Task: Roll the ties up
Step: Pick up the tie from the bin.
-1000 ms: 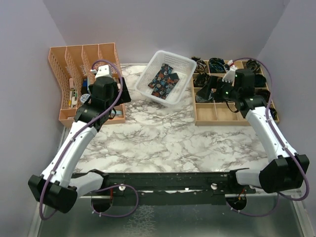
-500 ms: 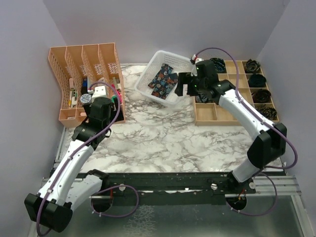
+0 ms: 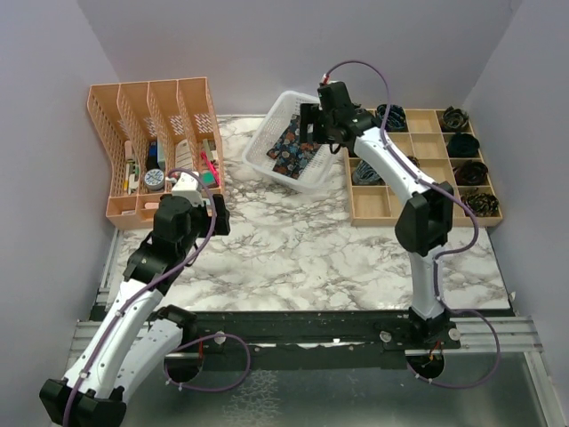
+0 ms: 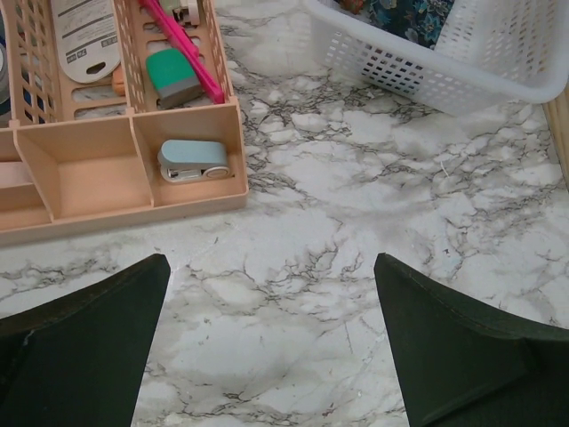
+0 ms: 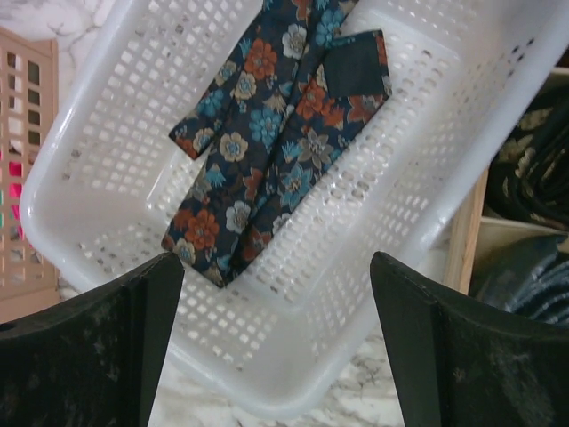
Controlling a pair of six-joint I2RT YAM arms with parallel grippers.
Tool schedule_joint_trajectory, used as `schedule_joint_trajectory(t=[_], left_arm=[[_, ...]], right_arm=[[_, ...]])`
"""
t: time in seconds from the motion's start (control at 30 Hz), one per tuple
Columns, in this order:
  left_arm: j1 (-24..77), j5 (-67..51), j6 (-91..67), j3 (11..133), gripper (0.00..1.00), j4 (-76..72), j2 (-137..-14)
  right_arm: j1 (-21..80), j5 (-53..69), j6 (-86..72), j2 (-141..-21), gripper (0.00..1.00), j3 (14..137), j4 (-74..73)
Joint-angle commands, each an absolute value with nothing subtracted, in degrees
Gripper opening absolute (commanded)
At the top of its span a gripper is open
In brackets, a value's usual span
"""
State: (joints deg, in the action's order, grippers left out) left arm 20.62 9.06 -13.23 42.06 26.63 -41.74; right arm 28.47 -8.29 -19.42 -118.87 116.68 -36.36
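Note:
A tie (image 3: 292, 147) lies folded in a white perforated basket (image 3: 263, 162) at the back middle; its dark floral fabric (image 5: 267, 133) covers part of the basket floor (image 5: 293, 294) in the right wrist view. My right gripper (image 3: 314, 124) hovers over the basket's right side, open (image 5: 273, 267), with nothing between its fingers. Over the marble near the organizer's front, my left gripper (image 3: 197, 203) is open and empty (image 4: 269, 262). A corner of a tie (image 4: 409, 13) shows in the basket (image 4: 444, 71) in the left wrist view.
A peach desk organizer (image 3: 133, 133) with stationery stands at the back left; its front compartments (image 4: 89, 178) hold a pale blue stapler (image 4: 191, 160). A wooden compartment tray (image 3: 382, 205) at the back right holds dark rolled ties (image 3: 462, 142), its edge (image 5: 462, 240) next to the basket.
My right arm has swung left from the wooden tray to above the white basket. My left arm has drawn back from the organizer toward the near side.

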Motion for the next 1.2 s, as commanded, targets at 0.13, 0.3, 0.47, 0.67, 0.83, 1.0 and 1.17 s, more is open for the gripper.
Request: schedule_joint_trajectory(t=[0.13,0.3,0.47,0.67,0.83,1.0,1.17], left_arm=[[20.48,9.35,-13.36,37.83,0.99,22.38,-38.43],[20.48,12.13,-13.45,37.84,0.99,23.02,-38.43],[20.48,13.47,-13.61,37.87,0.99,22.98,-38.82],[20.48,13.18,-13.88,37.93,0.99,22.94,-39.97],[20.48,13.0,-13.89,38.21,0.99,22.94,-41.34],[20.48,12.92,-13.89,38.24,0.99,22.94,-41.71],[20.48,13.1,-13.95,38.23,0.99,22.76,-41.99]], right_arm=[[29.0,-10.64,-19.69,-132.25,0.87,127.64,-36.61],[29.15,-3.21,-19.94,-142.7,0.83,136.89,-35.73],[30.79,-5.21,-19.08,-150.07,0.9,143.09,-33.8],[31.35,-13.7,-17.49,-155.41,0.94,145.94,-30.84],[32.43,-17.26,-16.32,-159.52,0.93,147.03,-30.36],[33.13,-20.41,-15.38,-163.44,0.7,147.55,-30.94],[33.16,-21.07,-14.48,-160.56,0.35,147.19,-30.82]])
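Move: The floral tie lies in the white bin roughly 10 cm ahead of the open right hand, 7 cm to its left and 17 cm below; the bin's middle is about 11 cm ahead and 6 cm left, 14 cm down. In the tray, a black coiled tie sits about 10 cm ahead and 10 cm right of that hand, a grey-blue one 3 cm ahead and 11 cm right, both 17 cm below. From the left hand, the floral tie is some 34 cm ahead, 20 cm right and 17 cm lower. The right hand, fingers wide, dives about 17 cm down into the white bin while reaching some 9 cm forward and 7 cm left, so that it comes down on the middle of the floral tie. Once low it creeps the last couple of centimetres forward with hardly any further sinking, rolls about 10 degrees so its left side dips, and closes its fingers about halfway, gathering the tie's folded strands between the tips. ##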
